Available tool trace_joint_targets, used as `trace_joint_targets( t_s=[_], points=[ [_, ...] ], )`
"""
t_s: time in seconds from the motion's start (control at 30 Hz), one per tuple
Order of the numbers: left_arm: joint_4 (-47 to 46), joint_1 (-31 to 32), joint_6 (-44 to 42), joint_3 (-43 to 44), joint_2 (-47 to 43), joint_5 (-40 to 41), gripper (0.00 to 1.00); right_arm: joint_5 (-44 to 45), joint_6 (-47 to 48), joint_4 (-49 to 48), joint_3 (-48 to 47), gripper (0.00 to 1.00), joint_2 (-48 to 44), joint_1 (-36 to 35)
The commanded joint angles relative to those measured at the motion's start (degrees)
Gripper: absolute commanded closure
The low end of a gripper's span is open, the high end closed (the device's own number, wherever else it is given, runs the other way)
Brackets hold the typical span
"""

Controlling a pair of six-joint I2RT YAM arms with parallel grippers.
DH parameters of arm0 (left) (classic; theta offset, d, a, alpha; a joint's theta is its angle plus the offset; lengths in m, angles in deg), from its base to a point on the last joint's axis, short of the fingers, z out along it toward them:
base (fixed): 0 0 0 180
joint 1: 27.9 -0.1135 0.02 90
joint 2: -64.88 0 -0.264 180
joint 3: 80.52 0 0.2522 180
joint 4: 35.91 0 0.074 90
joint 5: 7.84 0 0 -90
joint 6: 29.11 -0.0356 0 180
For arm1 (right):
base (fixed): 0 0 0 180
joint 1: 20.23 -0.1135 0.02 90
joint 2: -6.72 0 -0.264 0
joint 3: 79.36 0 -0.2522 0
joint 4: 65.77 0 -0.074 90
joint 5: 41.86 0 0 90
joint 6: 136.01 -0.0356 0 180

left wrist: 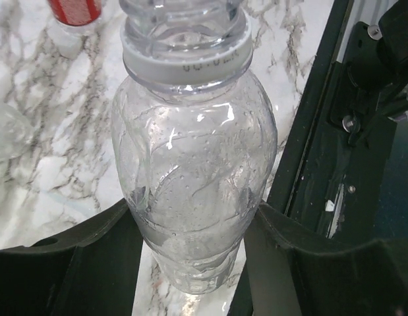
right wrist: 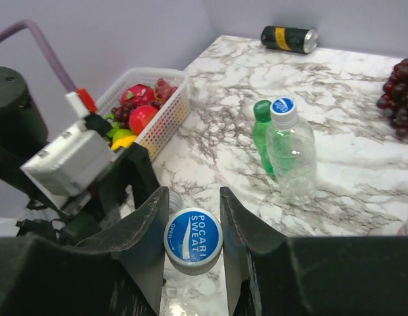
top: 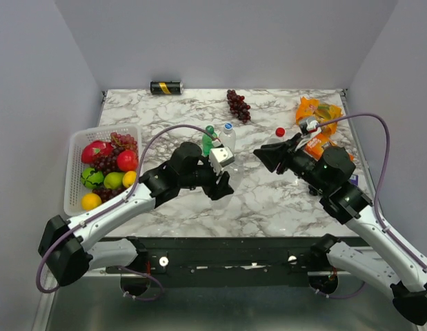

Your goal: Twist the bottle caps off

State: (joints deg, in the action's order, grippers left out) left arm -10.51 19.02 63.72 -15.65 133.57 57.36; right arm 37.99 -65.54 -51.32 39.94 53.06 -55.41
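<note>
My left gripper (left wrist: 194, 227) (top: 222, 185) is shut on the body of a clear bottle (left wrist: 190, 164). Its white neck ring (left wrist: 184, 62) and bare threaded neck point up toward the camera. My right gripper (right wrist: 194, 230) (top: 263, 156) is shut on a blue-and-white bottle cap (right wrist: 193, 238). The clear neck (right wrist: 172, 201) shows just behind the cap, to its left. A translucent green bottle (top: 208, 141) (right wrist: 261, 135) and a clear bottle with a blue cap (top: 228, 136) (right wrist: 291, 155) stand together mid-table. A red-capped bottle (top: 280, 132) stands behind my right gripper; its red label (left wrist: 75, 10) shows in the left wrist view.
A white basket (top: 74, 148) of fruit sits at the left edge. A black-and-gold can (top: 166, 87) lies at the back, with grapes (top: 239, 105) to its right. An orange snack bag (top: 316, 117) lies at the back right.
</note>
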Motion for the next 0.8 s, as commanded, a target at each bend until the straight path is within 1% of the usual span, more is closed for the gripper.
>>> trace_joint_targets(
  t_s=[0.0, 0.1, 0.13, 0.17, 0.2, 0.23, 0.3, 0.33, 0.37, 0.43, 0.47, 0.53, 0.57, 0.6, 0.67, 0.7, 0.77],
  points=[
    [1.2, -4.4, -2.5, 2.2, -8.4, 5.5, 0.59, 6.2, 1.4, 2.6, 0.3, 0.62, -2.5, 0.1],
    [1.3, -8.2, -2.5, 1.9, -13.7, 8.7, 0.59, 4.4, 1.0, 1.9, 1.1, 0.65, -0.7, -0.4],
    [1.1, -10.1, -2.5, 1.5, -15.1, 10.9, 0.59, 6.8, 1.7, 1.3, 0.4, 0.64, 1.9, -3.5],
    [0.9, -10.6, -4.4, 0.7, -17.8, 17.3, 0.59, 9.7, 3.9, 1.4, -0.3, 0.64, 3.4, -6.3],
    [1.1, -11.0, -4.8, 0.4, -18.8, 21.6, 0.59, 13.0, 4.9, 1.5, -1.2, 0.64, 5.1, -9.4],
    [1.4, -11.9, -5.4, 0.2, -19.7, 24.3, 0.59, 15.7, 5.7, 1.2, -2.4, 0.64, 9.5, -14.3],
    [1.3, -13.7, -5.5, -0.5, -21.7, 31.6, 0.59, 14.7, 5.3, -0.2, -4.5, 0.63, 13.7, -17.3],
    [1.1, -15.5, -5.1, -0.7, -22.0, 32.3, 0.59, 14.0, 4.7, -3.9, -4.5, 0.63, 15.2, -19.5],
    [1.1, -19.4, -4.8, -0.8, -22.5, 32.4, 0.59, 13.8, 4.2, -5.3, -4.7, 0.63, 18.7, -20.7],
    [0.8, -24.5, -3.0, -0.5, -22.3, 30.2, 0.59, 14.5, 4.1, -7.1, -6.1, 0.63, 22.0, -24.7],
    [0.8, -29.8, -1.5, -0.1, -21.7, 28.9, 0.59, 14.9, 4.4, -7.5, -6.9, 0.63, 25.8, -26.2],
    [0.2, -34.2, 1.0, -0.1, -21.1, 25.1, 0.59, 15.2, 4.4, -8.6, -9.1, 0.63, 29.4, -29.5],
    [-0.2, -36.4, 1.7, -0.2, -20.7, 24.9, 0.59, 14.8, 4.1, -8.9, -9.7, 0.63, 31.2, -30.3],
    [-0.6, -39.2, 2.1, -0.3, -20.5, 22.6, 0.59, 14.6, 3.9, -9.8, -10.6, 0.63, 34.7, -31.1],
    [-0.5, -40.4, 2.3, 0.0, -19.8, 22.0, 0.59, 13.2, 3.0, -12.6, -11.8, 0.63, 38.4, -32.7],
    [-0.1, -40.7, 2.0, 0.0, -19.8, 22.3, 0.59, 12.4, 2.7, -13.7, -12.5, 0.63, 43.1, -32.9],
    [-0.1, -40.7, 1.7, -0.2, -19.6, 22.9, 0.59, 11.0, 2.2, -15.5, -15.0, 0.63, 48.0, -33.2]
  ],
)
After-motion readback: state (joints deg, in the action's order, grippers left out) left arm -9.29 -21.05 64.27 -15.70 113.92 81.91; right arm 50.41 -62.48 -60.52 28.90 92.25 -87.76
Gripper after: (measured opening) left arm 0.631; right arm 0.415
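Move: The fruit basket's middle lies about 41 cm to the left hand's left, 20 cm farther out and 13 cm lower. From that hand the green bottle stands about 33 cm ahead and 5 cm left, the blue-capped bottle some 31 cm straight ahead, both 10 cm lower. From the right hand the basket is roughly 52 cm left, 15 cm ahead, 27 cm lower, and the blue-capped bottle 26 cm ahead, 9 cm left, 23 cm lower. Leftward and forward, climbing some 10 cm, the left hand sweeps the uncapped clear bottle about 27 cm left towards the fruit basket, turning some 60 degrees counter-clockwise, grip kept. After a short pause the right hand, still pinching the blue cap, follows about 20 cm left and 13 cm down, drawing back a little towards the table's near edge while its left side rolls down. ##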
